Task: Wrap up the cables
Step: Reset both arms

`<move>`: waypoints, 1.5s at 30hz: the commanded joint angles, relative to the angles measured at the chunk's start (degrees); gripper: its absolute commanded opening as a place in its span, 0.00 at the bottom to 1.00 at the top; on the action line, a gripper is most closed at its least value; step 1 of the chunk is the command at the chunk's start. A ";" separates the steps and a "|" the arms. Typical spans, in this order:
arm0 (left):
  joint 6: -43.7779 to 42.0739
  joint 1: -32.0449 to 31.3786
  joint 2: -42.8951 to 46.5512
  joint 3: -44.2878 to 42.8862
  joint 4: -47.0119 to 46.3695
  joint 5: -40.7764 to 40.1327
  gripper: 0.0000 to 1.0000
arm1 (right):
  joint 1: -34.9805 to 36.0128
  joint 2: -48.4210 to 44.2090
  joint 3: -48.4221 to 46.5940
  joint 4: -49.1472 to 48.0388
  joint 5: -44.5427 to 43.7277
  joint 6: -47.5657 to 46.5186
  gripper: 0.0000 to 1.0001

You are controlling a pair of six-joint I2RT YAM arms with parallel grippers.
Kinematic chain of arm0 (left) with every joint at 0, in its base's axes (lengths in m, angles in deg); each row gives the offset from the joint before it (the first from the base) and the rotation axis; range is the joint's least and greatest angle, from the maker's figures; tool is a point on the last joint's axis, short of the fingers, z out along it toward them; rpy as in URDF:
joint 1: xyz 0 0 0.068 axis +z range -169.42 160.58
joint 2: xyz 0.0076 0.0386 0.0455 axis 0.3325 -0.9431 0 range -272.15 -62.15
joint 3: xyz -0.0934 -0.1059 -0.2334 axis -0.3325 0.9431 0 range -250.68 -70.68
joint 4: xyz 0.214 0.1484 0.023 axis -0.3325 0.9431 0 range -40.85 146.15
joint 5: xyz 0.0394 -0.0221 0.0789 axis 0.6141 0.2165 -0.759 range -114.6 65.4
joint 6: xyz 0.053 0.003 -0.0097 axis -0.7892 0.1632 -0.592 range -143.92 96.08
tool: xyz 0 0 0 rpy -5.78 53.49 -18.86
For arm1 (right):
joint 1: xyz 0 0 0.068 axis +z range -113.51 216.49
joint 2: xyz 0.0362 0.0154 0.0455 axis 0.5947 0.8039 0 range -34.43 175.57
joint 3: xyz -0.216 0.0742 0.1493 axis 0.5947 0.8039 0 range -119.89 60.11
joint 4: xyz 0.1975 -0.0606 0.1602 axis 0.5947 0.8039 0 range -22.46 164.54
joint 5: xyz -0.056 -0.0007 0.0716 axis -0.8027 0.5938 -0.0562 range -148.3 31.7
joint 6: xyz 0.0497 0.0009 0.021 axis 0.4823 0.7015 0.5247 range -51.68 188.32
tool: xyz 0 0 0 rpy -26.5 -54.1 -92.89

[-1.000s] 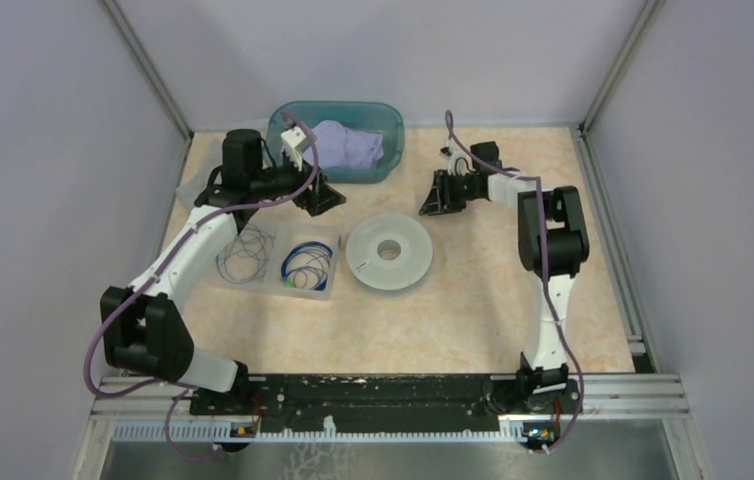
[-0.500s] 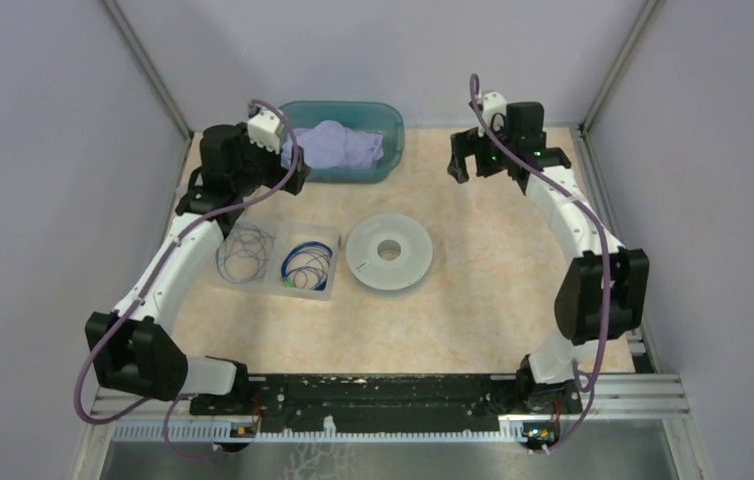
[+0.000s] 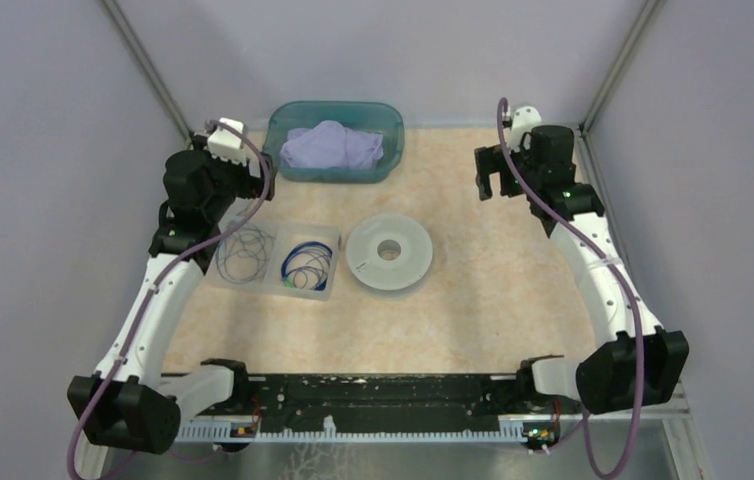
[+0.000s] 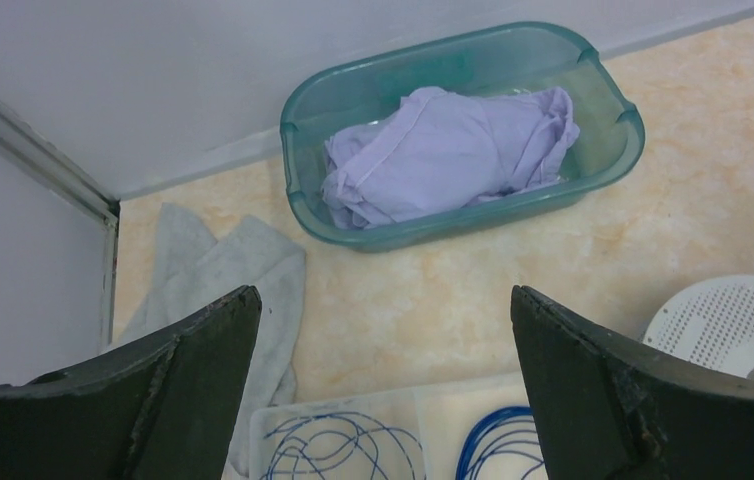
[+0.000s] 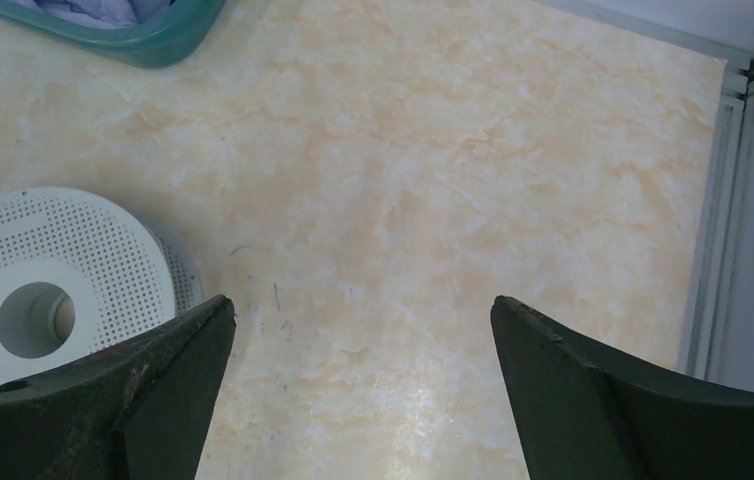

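The cables lie in a clear two-part tray (image 3: 271,236) left of centre. Thin loose loops (image 3: 245,252) fill its left half and a tighter blue coil (image 3: 308,264) its right half. In the left wrist view the loose loops (image 4: 340,415) and the blue coil (image 4: 493,420) show at the bottom edge. My left gripper (image 3: 253,178) hangs high behind the tray, open, with nothing between its fingers (image 4: 383,300). My right gripper (image 3: 490,175) is raised at the back right, open and holding nothing (image 5: 360,305), over bare table.
A white perforated spool (image 3: 389,253) lies flat right of the tray. A teal bin (image 3: 390,148) with purple cloth (image 3: 331,145) stands at the back wall. A grey rag (image 4: 223,270) lies in the back left corner. Frame posts and walls close off both sides.
Both arms have lifted and swung outward, the left away from the bin toward the left wall, the right toward the back right corner. The right gripper's jaws have spread wide.
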State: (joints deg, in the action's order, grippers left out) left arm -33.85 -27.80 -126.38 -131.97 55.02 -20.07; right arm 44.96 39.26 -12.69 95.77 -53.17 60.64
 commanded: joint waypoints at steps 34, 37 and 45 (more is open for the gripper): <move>0.07 6.95 18.27 16.79 -6.12 16.36 1.00 | -0.81 -26.93 24.10 -21.25 -2.77 -3.12 0.97; -0.06 7.15 18.60 16.96 -5.87 16.04 1.00 | -0.80 -26.93 24.28 -21.30 -2.24 -3.02 0.97; -0.31 7.21 18.44 17.23 -5.76 16.52 1.00 | -0.85 -26.93 24.41 -21.25 -2.40 -2.94 0.97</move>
State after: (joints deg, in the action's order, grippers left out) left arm -34.25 -20.98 -108.45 -115.10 49.25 -4.90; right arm 44.57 12.97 12.49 76.95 -55.25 57.60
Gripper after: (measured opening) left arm 0.998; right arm 0.972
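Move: Both hands are empty and wide open above the table. The white reel lies about 28 cm to the left hand's right, 7 cm back and some 29 cm below. From that hand the clear cable box is about 7 cm back, 2 cm right and 31 cm down, and the teal tub 19 cm ahead, 14 cm right and 28 cm down. From the right hand the reel is about 22 cm left, 6 cm back and 23 cm lower. Back towards their bases go both hands, about 6 cm each, touching nothing and staying open. Each first dips some 5 to 6 cm; the right then climbs past its starting height while its fingers tip up about 20 degrees and it drifts slightly right, the left rises most of the way and turns a little clockwise, tipping up slightly. Both then stand still. ##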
